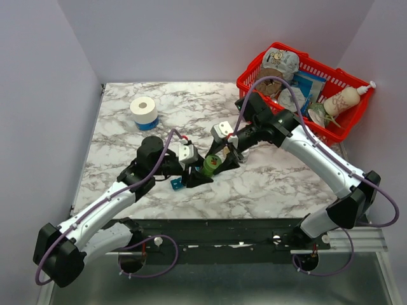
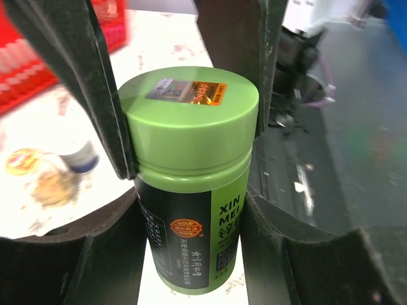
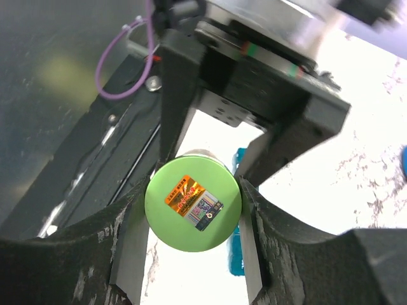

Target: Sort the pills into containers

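Observation:
A green-capped pill bottle (image 1: pixel 209 165) with a dark label is held above the marble table between both arms. My left gripper (image 2: pixel 191 216) is shut on the bottle's body (image 2: pixel 191 210). My right gripper (image 3: pixel 194 210) comes at it from the cap end, and both pads touch the sides of the round green cap (image 3: pixel 193 206). The teal-blue containers (image 1: pixel 176 185) lie on the table just below the bottle, and a strip of them (image 3: pixel 238 254) shows behind the cap. No loose pills are in view.
A red mesh basket (image 1: pixel 243 81) full of packaged goods stands at the back right. A white tape roll (image 1: pixel 144 111) on a blue base sits at the back left. Grey walls close in the table on three sides.

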Tool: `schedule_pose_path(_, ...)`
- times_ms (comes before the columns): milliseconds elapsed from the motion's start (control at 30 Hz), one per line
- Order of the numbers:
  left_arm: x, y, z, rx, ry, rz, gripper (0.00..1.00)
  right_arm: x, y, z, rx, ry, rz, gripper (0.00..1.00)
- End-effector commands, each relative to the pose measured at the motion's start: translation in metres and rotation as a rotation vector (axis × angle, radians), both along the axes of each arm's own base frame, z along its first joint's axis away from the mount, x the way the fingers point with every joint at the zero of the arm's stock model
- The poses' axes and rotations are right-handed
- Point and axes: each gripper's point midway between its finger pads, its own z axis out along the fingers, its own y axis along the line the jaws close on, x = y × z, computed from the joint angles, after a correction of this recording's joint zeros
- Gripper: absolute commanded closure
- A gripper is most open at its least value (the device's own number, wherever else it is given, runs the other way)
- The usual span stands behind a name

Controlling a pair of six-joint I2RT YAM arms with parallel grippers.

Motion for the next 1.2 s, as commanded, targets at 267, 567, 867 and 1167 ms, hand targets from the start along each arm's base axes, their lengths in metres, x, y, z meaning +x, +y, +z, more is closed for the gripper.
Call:
schedule_pose_path(267,0.097,0.034,0.126,-0.271,-0.405,0.664,1.0,0.067,0.005,-0.069,-0.31,0.385,-0.741,0.65)
schedule_pose_path(567,0.1,0.022,0.091,-0.2,-0.346,0.652,1.0,0.072,0.009,-0.031,-0.217,0.409,-0.74,0.42)
schedule_pose_path(867,0.029,-0.005,0.015,-0.072,-0.155,0.101,1.0,0.039,-0.008,0.056,0.011,-0.038,-0.358,0.0)
schedule_pose_path(1167,-0.007,-0.008,0.012,-0.032,-0.015,-0.156,1.0,-0.036,-0.031,-0.005,0.06,-0.161,0.232,0.01)
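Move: In the left fingers, the green bottle stands roughly upright with its middle at the hand point. In the right fingers, its cap is already gripped, some 4 cm above the left hand point. From the left hand, the teal pill box lies about 8 cm ahead, 5 left and 19 down; the amber bottle is roughly 17 ahead and 9 right, the white bottle 14 ahead and 14 right, both some 16 below. Swinging forward together about 9 cm, the left hand turns the green bottle some 35 degrees counter-clockwise while the right turns its cap about 40 clockwise. The right fingers then open wide and let go of the cap, and both hands swing back and unwind; the right lifts on its way, ending slightly up and to the right, while the left keeps its grip. ##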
